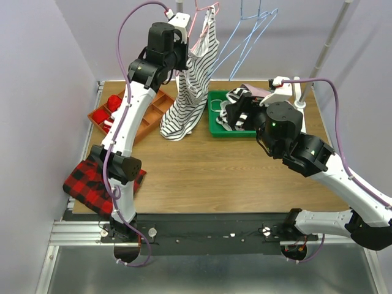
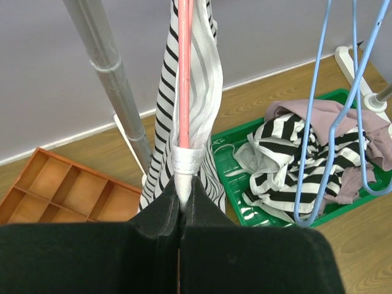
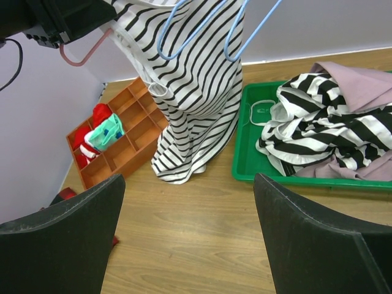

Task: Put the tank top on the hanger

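The tank top [image 1: 187,98], white with thin dark stripes, hangs draped on the pink-red hanger [image 1: 200,21] at the back of the table, its hem resting on the wood. My left gripper [image 1: 179,58] is raised beside it. In the left wrist view it [image 2: 182,187] is shut on a white strap of the tank top [image 2: 205,79], right where the hanger's wire [image 2: 184,73] runs into the cloth. My right gripper [image 3: 187,202] is open and empty above bare table, in front of the tank top [image 3: 196,92]. It also shows in the top view [image 1: 245,115].
Light blue wire hangers [image 1: 248,37] hang right of the tank top. A green bin [image 1: 214,127] holds a bold striped garment and a mauve one. An orange divided tray [image 1: 153,113] is at the back left, a red plaid cloth [image 1: 92,180] front left. A metal pole [image 2: 113,73] stands close by.
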You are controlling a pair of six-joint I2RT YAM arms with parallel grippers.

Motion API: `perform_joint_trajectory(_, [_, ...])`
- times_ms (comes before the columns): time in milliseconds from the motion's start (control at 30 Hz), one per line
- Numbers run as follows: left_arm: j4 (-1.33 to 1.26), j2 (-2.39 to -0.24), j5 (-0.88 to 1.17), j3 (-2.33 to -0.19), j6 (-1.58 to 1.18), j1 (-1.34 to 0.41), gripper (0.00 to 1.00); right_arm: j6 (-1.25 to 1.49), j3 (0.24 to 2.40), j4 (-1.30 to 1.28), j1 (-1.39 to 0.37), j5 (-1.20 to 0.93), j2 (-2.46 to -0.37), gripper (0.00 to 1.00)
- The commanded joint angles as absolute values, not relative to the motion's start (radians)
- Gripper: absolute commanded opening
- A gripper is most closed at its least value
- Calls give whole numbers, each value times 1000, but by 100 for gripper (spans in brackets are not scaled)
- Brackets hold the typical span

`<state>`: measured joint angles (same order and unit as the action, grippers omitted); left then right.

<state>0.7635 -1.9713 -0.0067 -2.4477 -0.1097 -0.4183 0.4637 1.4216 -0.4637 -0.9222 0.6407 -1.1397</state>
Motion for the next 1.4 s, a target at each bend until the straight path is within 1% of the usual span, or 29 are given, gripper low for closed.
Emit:
perform_joint_trajectory(0, [701,-1960,41,-2412,-132,-407,1,474,1411,-465,-927,634,-1143,93])
perform_joint_trajectory(100, [692,-1944,48,-2382,-135,-402,7,476,1410,-465,-928,635,-1141,93])
perform_joint_trajectory(133, [686,-1937,48,-2375,-135,-402,11,477,1408,-465,-928,635,-1143,93])
perform_joint_trajectory(200, [678,-1924,46,-2350,-135,-402,12,476,1407,-466,-928,634,-1140,93])
perform_joint_trajectory(267, [672,-1905,48,-2341,-132,-402,15,477,1405,-466,-928,635,-1138,93])
perform_joint_trajectory(300, [670,-1901,48,-2335,-132,-402,18,476,1405,-466,-928,635,-1138,93])
perform_joint_trajectory(333, [669,-1888,45,-2330,-130,-402,24,476,1405,-466,-928,635,-1135,93])
perform_joint_trajectory(400, [667,-1878,40,-2321,-127,-402,29,476,1402,-465,-928,637,-1131,93])
perform_joint_trajectory(433, [664,-1862,41,-2318,-127,-402,38,476,1402,-462,-928,635,-1129,93])
perform_joint_trajectory(500, [655,-1842,35,-2297,-127,-402,47,474,1401,-463,-928,637,-1124,93])
perform_joint_trajectory(533, [641,-1820,37,-2284,-126,-402,55,476,1399,-462,-928,637,-1124,93])
perform_joint_trajectory(600, [626,-1793,34,-2252,-127,-402,64,474,1396,-462,-928,640,-1121,93])
perform_joint_trajectory(633, [617,-1767,31,-2244,-127,-403,73,472,1396,-466,-928,641,-1120,93])
perform_joint_trajectory(733, [606,-1708,35,-2209,-132,-402,86,476,1388,-469,-928,643,-1114,93])
perform_joint_trajectory(767, [606,-1691,37,-2197,-136,-402,99,474,1382,-466,-928,643,-1111,93])
perform_joint_trajectory(867, [594,-1606,49,-2120,-178,-402,99,479,1361,-463,-928,641,-1097,93])
perform_joint_trajectory(967, [533,-1476,78,-1947,-248,-405,99,488,1338,-475,-928,644,-1086,93])
perform_joint_trajectory(1000, [513,-1439,92,-1837,-261,-414,99,494,1327,-476,-927,644,-1080,93])
perform_joint_trajectory(1067, [465,-1321,55,-1719,-300,-432,99,500,1290,-480,-928,646,-1060,93])
perform_joint_trajectory(1100, [448,-1283,45,-1600,-314,-458,99,508,1276,-480,-928,646,-1052,93])
perform_joint_trajectory(1167, [411,-1174,-21,-1484,-342,-494,99,517,1246,-480,-930,643,-1037,93])
perform_joint_trajectory(1200, [402,-1143,-37,-1380,-357,-518,99,529,1217,-480,-928,643,-1023,93])
perform_joint_trajectory(1233, [397,-1096,-69,-1337,-360,-584,99,535,1201,-480,-928,644,-1016,93])
perform_joint_trajectory(1267, [406,-1077,-153,-1300,-370,-621,99,544,1189,-480,-928,640,-1009,93])
perform_joint_trajectory(1300, [407,-1063,-187,-1228,-376,-655,99,560,1155,-479,-928,637,-996,94])
perform_joint_trajectory(1333, [405,-1046,-202,-1195,-379,-720,99,567,1141,-473,-928,634,-989,94])
perform_joint_trajectory(1367, [406,-1040,-221,-1165,-386,-742,99,575,1128,-472,-928,632,-983,94])
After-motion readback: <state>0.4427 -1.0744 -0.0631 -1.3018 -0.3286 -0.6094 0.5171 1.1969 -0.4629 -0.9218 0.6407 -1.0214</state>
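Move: The left hand still pinches the near corner of the pink hanger. The hanger's middle is about 15 cm ahead, 6 to the right and 4 above, and the tank top's middle is some 13 cm ahead, 5 right and 20 below. The blue hangers are about 17 cm ahead, 21 right and slightly above; the green box is 11 ahead, 25 right, 37 below. From the right hand, the pink hanger is 36 cm ahead, 10 left, slightly above. Still pinching the pink hanger's near corner, the left hand lowers it about 3 cm, opens wide and lets go. It then rises while backing off and finally sweeps back and down, away from the hanging tank top, ending some 20 cm nearer the base. Late on, the empty, open right hand sinks about 6 cm. ##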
